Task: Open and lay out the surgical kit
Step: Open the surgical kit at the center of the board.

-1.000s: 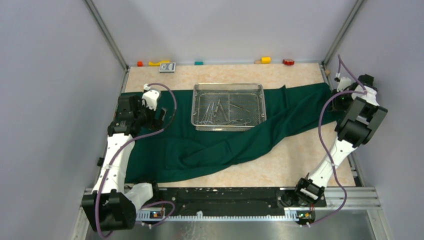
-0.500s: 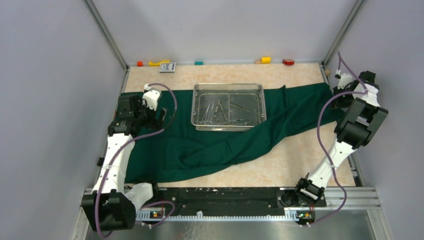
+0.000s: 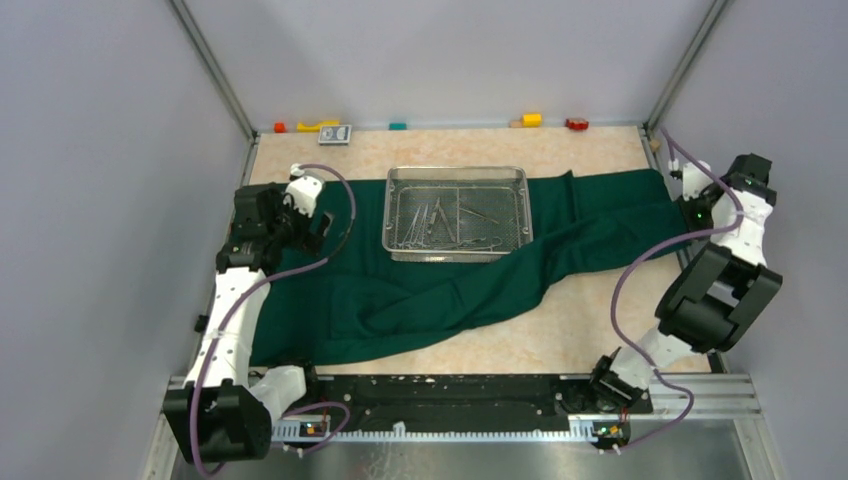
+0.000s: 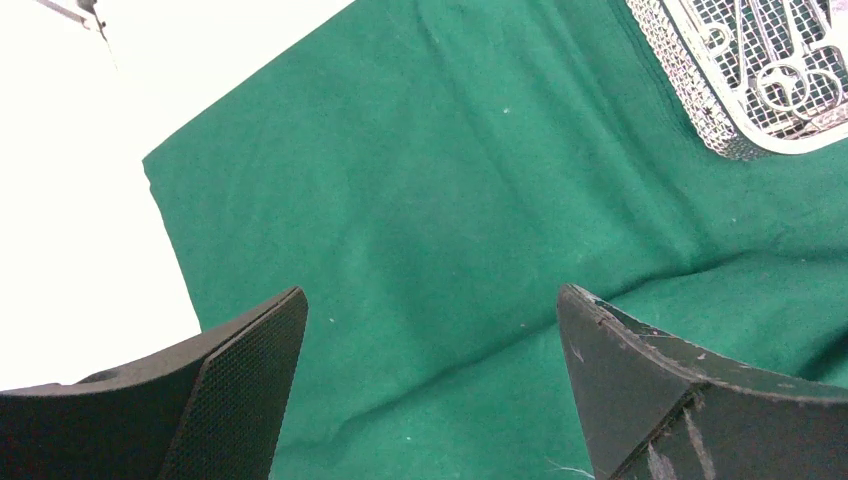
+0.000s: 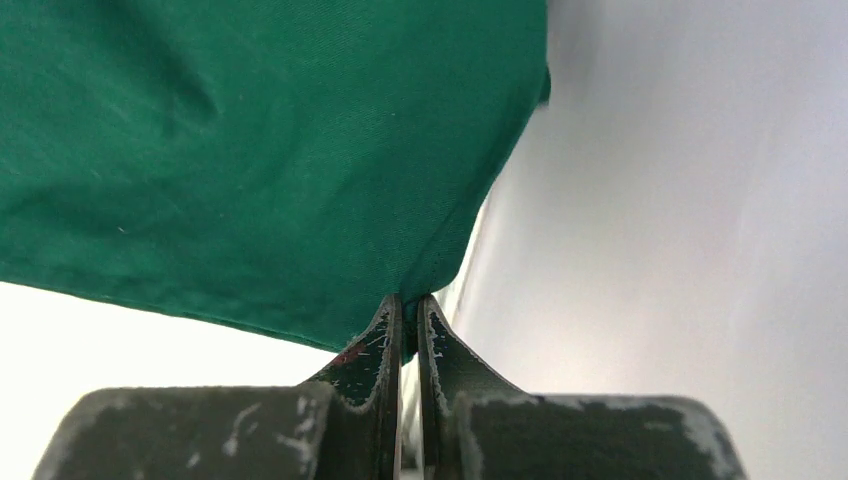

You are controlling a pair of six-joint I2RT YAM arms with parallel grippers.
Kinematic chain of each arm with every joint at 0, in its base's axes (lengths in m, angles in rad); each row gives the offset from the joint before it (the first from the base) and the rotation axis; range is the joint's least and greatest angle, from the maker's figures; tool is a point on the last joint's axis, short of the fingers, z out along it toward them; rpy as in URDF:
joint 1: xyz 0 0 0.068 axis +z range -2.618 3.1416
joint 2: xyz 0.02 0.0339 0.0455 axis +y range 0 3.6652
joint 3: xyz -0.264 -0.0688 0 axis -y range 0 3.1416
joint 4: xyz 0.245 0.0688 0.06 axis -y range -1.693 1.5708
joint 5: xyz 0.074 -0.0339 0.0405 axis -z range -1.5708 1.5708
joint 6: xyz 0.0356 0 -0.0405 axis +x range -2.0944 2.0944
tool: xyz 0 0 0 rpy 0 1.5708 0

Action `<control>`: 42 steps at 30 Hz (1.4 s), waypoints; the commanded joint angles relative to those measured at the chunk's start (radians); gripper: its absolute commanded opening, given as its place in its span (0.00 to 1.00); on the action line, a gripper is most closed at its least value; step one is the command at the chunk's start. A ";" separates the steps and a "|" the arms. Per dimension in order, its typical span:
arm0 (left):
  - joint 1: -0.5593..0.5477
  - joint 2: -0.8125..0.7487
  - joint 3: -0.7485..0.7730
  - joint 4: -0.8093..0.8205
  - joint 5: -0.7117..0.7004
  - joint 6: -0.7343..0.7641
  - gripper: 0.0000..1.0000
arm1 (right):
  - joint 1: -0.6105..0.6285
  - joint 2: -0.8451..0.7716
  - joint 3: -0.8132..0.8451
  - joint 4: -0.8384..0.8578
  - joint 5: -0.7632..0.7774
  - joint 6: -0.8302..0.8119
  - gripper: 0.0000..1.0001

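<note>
The dark green cloth (image 3: pixel 440 285) lies rumpled across the table, and the silver wire-mesh tray (image 3: pixel 457 174) sits on its far middle. Several slim steel instruments (image 3: pixel 440 220) lie inside the tray. My right gripper (image 3: pixel 694 210) is at the cloth's near right corner, near the right wall. In the right wrist view it (image 5: pixel 410 305) is shut on the edge of the green cloth (image 5: pixel 260 150). My left gripper (image 3: pixel 310 228) hovers over the cloth's left end. Its fingers (image 4: pixel 240 375) stand wide open above bare green cloth (image 4: pixel 430 220), with the tray's corner (image 4: pixel 740 140) at the upper right.
Small coloured blocks (image 3: pixel 530 120) and a small card (image 3: pixel 335 134) line the far edge of the table. Grey walls close in on the left and right; the right gripper is close to the right wall (image 5: pixel 700 200). Bare beige tabletop (image 3: pixel 600 320) shows at the near right.
The right gripper has closed on the cloth's right corner and moved right and slightly toward the near side, pulling that end straighter. The left arm has barely moved.
</note>
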 commanded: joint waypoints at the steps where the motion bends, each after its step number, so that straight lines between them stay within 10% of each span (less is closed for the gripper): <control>1: -0.002 -0.026 -0.029 0.079 0.041 0.062 0.99 | -0.081 -0.209 -0.129 -0.091 0.131 -0.200 0.00; 18: -0.005 -0.172 -0.135 -0.088 -0.042 0.394 0.99 | -0.528 -0.697 -0.584 -0.006 0.316 -1.034 0.00; 27: -0.005 -0.207 -0.192 -0.176 -0.182 0.598 0.99 | -0.575 -0.742 -0.721 0.103 0.321 -1.114 0.00; 36: -0.004 -0.104 -0.154 -0.171 -0.264 0.571 0.99 | -0.561 -0.748 -0.701 0.082 0.078 -1.025 0.67; 42: -0.004 0.028 -0.086 -0.012 -0.185 0.302 0.99 | -0.408 -0.680 -0.488 -0.049 -0.192 -0.688 0.81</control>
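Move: The right hand grips the drape's near right corner; the board's own near right corner, where it is going, lies about 27 cm back, sideways about level and some 10 cm below. The drape's far right corner is roughly 16 cm ahead, sideways about level, and the instrument tray some 50 cm left and 4 cm ahead, both about 10 cm below. From the left hand that board corner is about 78 cm right, 26 cm back and 17 cm below. Swiftly back towards the base and slightly right, the right hand drags the pinched drape corner some 29 cm to the board's near right corner, arching up a little, then sinking while the wrist turns the fingers down and outwards. There the fingers open and let go, and the hand starts forward again. The left, open and empty, draws back, down and left over the drape, then eases forward. ##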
